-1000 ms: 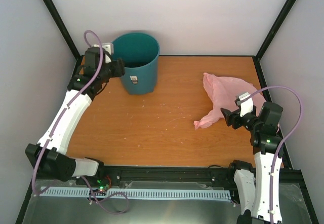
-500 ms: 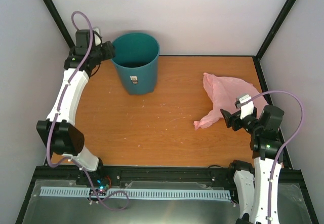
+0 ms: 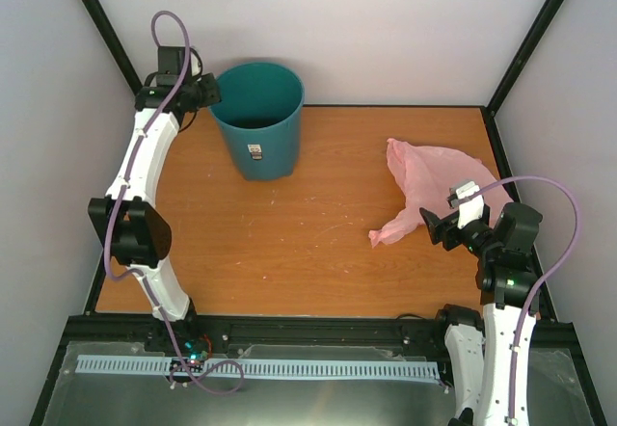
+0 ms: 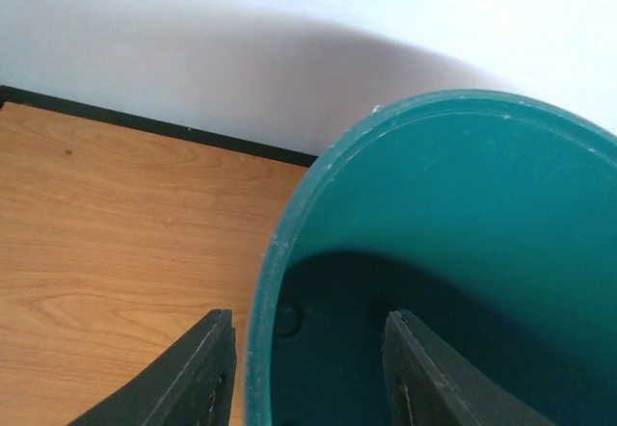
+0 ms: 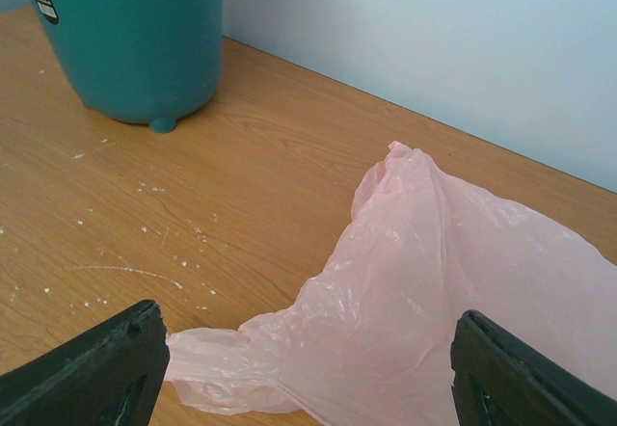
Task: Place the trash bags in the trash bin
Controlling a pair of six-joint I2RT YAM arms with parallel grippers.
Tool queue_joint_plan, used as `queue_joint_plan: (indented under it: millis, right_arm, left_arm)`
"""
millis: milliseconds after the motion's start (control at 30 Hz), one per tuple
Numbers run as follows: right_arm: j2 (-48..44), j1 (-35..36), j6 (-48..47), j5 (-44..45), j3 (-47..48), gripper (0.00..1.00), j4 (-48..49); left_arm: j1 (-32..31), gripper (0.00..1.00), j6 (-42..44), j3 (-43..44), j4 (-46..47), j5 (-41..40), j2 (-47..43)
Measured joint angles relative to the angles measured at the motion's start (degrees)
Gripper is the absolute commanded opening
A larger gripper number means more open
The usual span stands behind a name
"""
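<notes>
The teal trash bin (image 3: 273,146) stands upright at the back left of the wooden table and looks empty inside. My left gripper (image 3: 206,93) is at its left rim. In the left wrist view the left gripper (image 4: 308,334) is open and straddles the bin's rim (image 4: 286,228), one finger outside and one inside, with gaps on both sides. The pink trash bag (image 3: 431,180) lies crumpled on the table at the right. My right gripper (image 3: 436,226) hovers open at its near edge. In the right wrist view the bag (image 5: 434,291) lies between and beyond the wide-open right gripper (image 5: 308,373).
The bin (image 5: 135,40) has a small white label (image 3: 254,151) on its near side. White specks (image 5: 145,190) dot the table (image 3: 308,233) between bin and bag. Black frame posts and pale walls close in the back and sides.
My left arm has swung back, carrying its gripper from the bin's left side to over the rim, with its jaws narrowing. The right arm has barely shifted.
</notes>
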Motion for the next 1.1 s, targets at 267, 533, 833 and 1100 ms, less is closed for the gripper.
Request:
queue_joint_plan:
  millis: [267,533,833,1100]
  right_arm:
    - [0.0,0.0,0.0,0.0,0.0,0.8,0.0]
    - [0.0,0.0,-0.4,0.0,0.0,0.8,0.0]
    - [-0.4,0.0,-0.8,0.0,0.0,0.81,0.0]
    - [-0.4,0.0,-0.8,0.0,0.0,0.81,0.0]
  left_arm:
    - [0.0,0.38,0.6,-0.1,-0.3,-2.3,0.5]
    - [0.0,0.26,1.3,-0.1,-0.5,-2.3,3.2]
    - [0.1,0.13,1.7,-0.2,-0.9,-2.0,3.2]
    - [-0.7,0.1,1.7,-4.7,0.1,0.0,-0.8]
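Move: The left hand hovers over the left side of the trash bin's rim, its fingers part-open with the rim edge beneath the gap: about 2 cm below, 1 cm to the left and level fore and aft. The middle of the trash bin lies about 10 cm to this hand's right, straight across, and some 16 cm below. From the idle right hand, the trash bin is roughly 29 cm ahead, 42 cm to the left and 12 cm lower. The left fingers straddle the trash bin's left rim, one outside and one inside, and close until they pinch its wall. The hand first sinks about 3 cm onto the rim, edging slightly forward and left, then stays there while the fingers shut; at the end it starts drawing the held rim back and a little right, nearly 2 cm. ##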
